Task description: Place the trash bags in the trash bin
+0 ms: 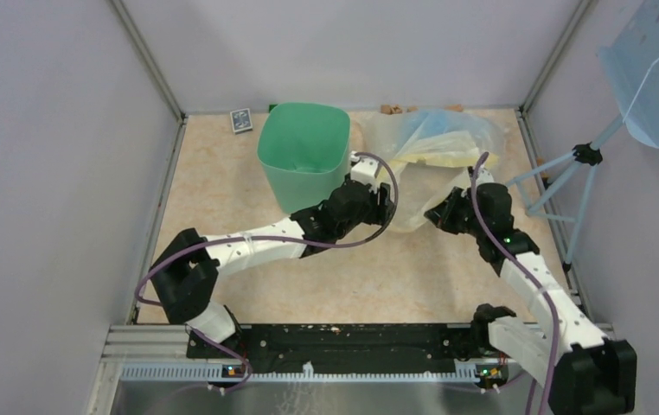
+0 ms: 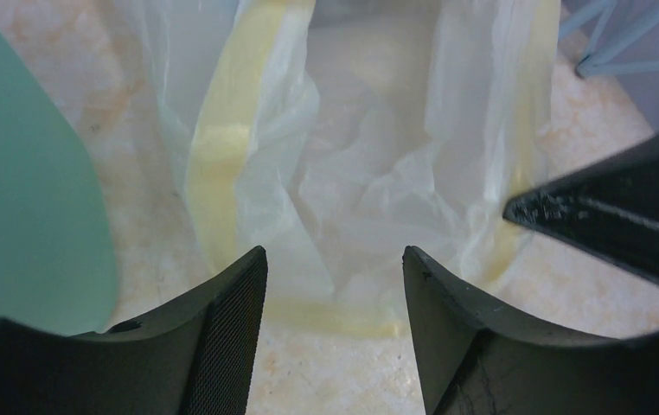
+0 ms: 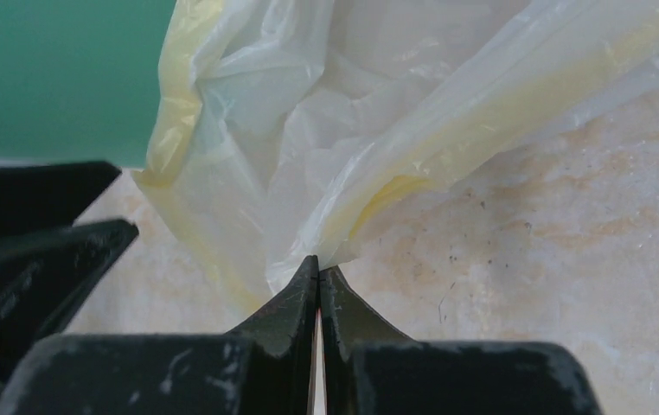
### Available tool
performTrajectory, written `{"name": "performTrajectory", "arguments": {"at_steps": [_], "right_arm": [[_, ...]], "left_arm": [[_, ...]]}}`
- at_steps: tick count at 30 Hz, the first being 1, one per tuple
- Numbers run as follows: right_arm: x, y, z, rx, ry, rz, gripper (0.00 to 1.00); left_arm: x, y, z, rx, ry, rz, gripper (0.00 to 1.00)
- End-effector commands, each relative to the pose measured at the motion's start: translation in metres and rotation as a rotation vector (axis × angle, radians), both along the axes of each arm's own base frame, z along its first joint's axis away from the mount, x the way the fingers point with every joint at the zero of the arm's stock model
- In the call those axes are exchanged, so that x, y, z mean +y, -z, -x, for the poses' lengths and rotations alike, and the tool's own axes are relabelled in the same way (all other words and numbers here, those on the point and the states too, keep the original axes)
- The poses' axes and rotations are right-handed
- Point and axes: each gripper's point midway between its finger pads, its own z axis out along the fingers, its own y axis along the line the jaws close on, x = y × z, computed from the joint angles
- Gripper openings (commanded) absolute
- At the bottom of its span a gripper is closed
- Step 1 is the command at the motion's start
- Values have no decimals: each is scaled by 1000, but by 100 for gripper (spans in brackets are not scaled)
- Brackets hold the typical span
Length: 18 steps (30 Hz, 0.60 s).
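Observation:
The mint-green trash bin [image 1: 303, 154] stands upright at the back middle; its wall fills the left edge of the left wrist view [image 2: 23, 190] and the top left of the right wrist view [image 3: 58, 78]. Right of it lies a clear, yellow-banded plastic bag [image 1: 430, 164], with bluish crinkly plastic, the trash bag [image 1: 434, 123], showing at its far side. My left gripper [image 1: 384, 203] is open and empty, its jaws just short of the clear bag's yellow hem [image 2: 335, 316]. My right gripper [image 3: 319, 264] is shut on the clear bag's edge [image 3: 378, 186], well above the table.
A small dark card box [image 1: 240, 120] lies by the back wall left of the bin. Small brown bits [image 1: 393, 109] lie along the back wall. A pale blue perforated panel on a tripod [image 1: 585, 164] stands at the right. Grey walls close in both sides.

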Motion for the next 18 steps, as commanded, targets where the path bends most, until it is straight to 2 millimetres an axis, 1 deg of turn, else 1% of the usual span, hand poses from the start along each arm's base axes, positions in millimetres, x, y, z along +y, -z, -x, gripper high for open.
{"name": "performTrajectory", "arguments": {"at_steps": [1,3,5,8,11,12,13,14,15,17,18], "right_arm": [[2,9,49,54,-69,-3,0],[-2,15,63,78,-62,-3,0],[1,17,73,95,-72,-26,0],[3,15,77,115,-61,-60,0],[0,21,78,140,-33,-60,0],[1,21,78,141,-37,-62,0],[2,22,78,142,-46,-63,0],[2,23,79,146,-47,-61,0],[2,24,78,148,-47,-61,0],[3,23,78,144,-49,-64,0],[3,22,77,142,-50,-66,0]], "left_arm": [[-9,-41,-15,-105,20,-30,65],[-13,-46,-19,-127,34,-69,66],[-16,-48,-26,-141,32,-107,67],[-19,-44,-35,-151,41,-195,68],[-26,-39,-44,-158,56,-271,69],[-29,-36,-47,-161,64,-294,73],[-32,-31,-50,-158,76,-320,78],[-35,-27,-53,-156,86,-343,86],[-38,-21,-55,-150,93,-365,91],[-43,-11,-62,-130,104,-380,94],[-45,-1,-64,-108,119,-385,94]]}}
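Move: The yellow rim at the far-left side of the trash bag's mouth lies about 9 cm ahead of the open left gripper, neither left nor right, and some 8 cm below. The bin's middle is some 17 cm to that gripper's left and 10 ahead, about level in height. The right gripper already pinches the bag's near-right rim; from it the far-left rim is 11 cm ahead, 7 left and 5 lower, and the near table edge some 20 cm back, 10 below. Keep the right fingers shut on the near-right rim and draw it straight back about 8 cm towards the near table edge, easing down at the end. Meanwhile arc the left gripper forward and right, up about 5 cm and most of the way down again, over the far-left yellow rim, rolling its left side up nearly 20 degrees and opening the fingers wide around the band's line. ##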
